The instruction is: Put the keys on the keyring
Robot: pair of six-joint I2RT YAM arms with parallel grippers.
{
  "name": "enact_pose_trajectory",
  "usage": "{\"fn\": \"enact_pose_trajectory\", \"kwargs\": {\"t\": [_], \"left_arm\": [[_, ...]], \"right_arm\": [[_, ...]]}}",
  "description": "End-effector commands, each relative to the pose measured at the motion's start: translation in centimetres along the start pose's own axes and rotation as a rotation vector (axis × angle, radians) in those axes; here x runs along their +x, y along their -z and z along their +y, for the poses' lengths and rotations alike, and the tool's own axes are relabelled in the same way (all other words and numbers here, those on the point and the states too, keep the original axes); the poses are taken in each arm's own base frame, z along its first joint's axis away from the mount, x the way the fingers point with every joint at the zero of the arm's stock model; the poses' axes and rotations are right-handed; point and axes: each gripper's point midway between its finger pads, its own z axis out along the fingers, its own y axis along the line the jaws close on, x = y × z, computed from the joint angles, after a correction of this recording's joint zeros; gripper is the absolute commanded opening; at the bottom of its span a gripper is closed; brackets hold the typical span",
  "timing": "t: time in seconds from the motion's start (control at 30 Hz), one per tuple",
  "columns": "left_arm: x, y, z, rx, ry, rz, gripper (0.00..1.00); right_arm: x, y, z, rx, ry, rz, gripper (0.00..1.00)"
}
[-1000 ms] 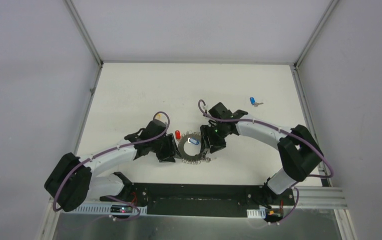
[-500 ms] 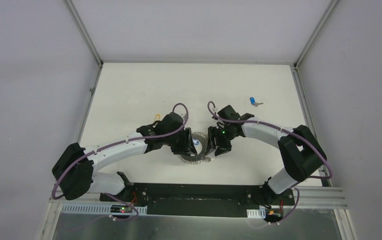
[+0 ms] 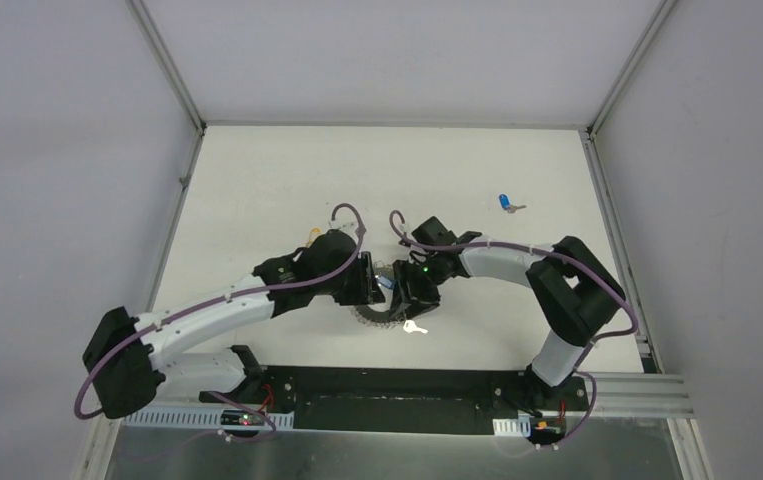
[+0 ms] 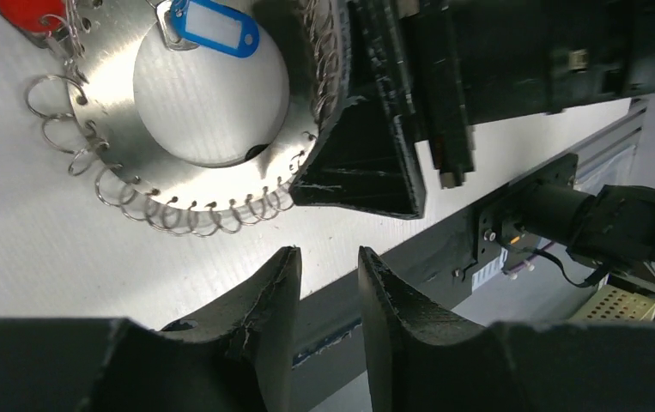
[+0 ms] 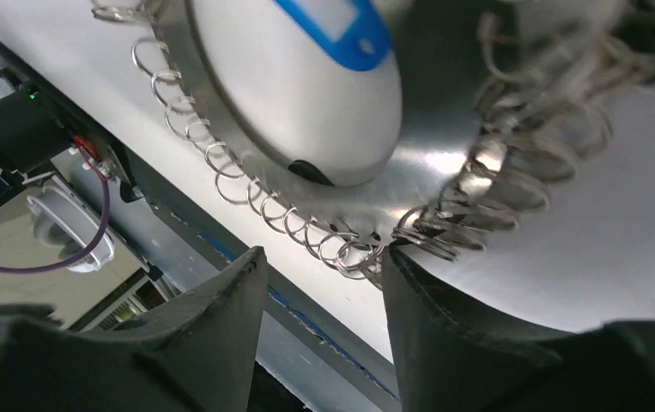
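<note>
The keyring (image 4: 118, 154) is a flat grey metal ring with small wire loops round its rim. It lies on the white table, and only part of it (image 3: 375, 317) shows in the top view. A blue tag (image 4: 216, 26) lies across its hollow centre, and a red key head (image 4: 23, 13) sits at its rim. My left gripper (image 4: 328, 253) hovers at the ring's left side (image 3: 367, 285), its jaws a narrow gap apart with nothing between. My right gripper (image 5: 319, 253) stands open over the ring's right side (image 3: 409, 297), with one fingertip (image 5: 392, 262) against the rim's loops (image 5: 349, 249).
A blue-headed key (image 3: 505, 203) lies alone at the back right. A yellow key head (image 3: 313, 237) peeks out behind the left arm. A small pale key-shaped piece (image 3: 414, 327) lies just in front of the ring. The black base rail (image 3: 397, 385) runs along the near edge.
The left arm has swung right onto the ring, covering the red key, and its jaws have narrowed. The right gripper has shifted left over the ring. The pale piece now shows in front.
</note>
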Motion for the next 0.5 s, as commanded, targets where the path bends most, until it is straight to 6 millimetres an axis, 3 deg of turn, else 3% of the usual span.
{"fn": "enact_pose_trajectory", "kwargs": {"t": [0.0, 0.13, 0.23, 0.47], "left_arm": [[-1.5, 2.4, 0.7, 0.002, 0.000, -0.154, 0.32], [-1.7, 3.6, 2.3, -0.013, 0.041, -0.237, 0.30], [-1.5, 3.9, 3.3, -0.023, 0.076, -0.270, 0.29], [-0.6, 3.1, 4.6, -0.051, 0.126, -0.246, 0.28]], "right_arm": [[-0.7, -2.4, 0.8, 0.010, 0.077, -0.013, 0.55], [-1.0, -2.4, 2.2, -0.010, 0.116, -0.026, 0.55], [-0.1, -0.9, 4.0, -0.084, 0.053, 0.009, 0.54], [-0.5, 2.6, 3.2, -0.118, 0.014, -0.065, 0.55]]}}
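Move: The silver key at the keyring's near-right edge lies about 2 cm back and 3 cm right of the right hand, 2 cm below it; from that hand the keyring's middle is about 4 cm ahead and 5 cm left, the blue tag about 7 ahead and 4 left. From the empty left hand the silver key is roughly 2 cm back, 7 cm right and 11 cm below, and the yellow-tagged key about 17 ahead and 13 left. Open fingertips still against the small wire rings beside the silver key, the right hand pushes left along the keyring's near edge for about 3 cm, edging back towards the base, then reverses, easing about 1 cm right and rising. The partly open left hand, holding nothing, swings some 5 cm left in a low arc, up and down again, turning slightly counter-clockwise, clear of the keyring. ##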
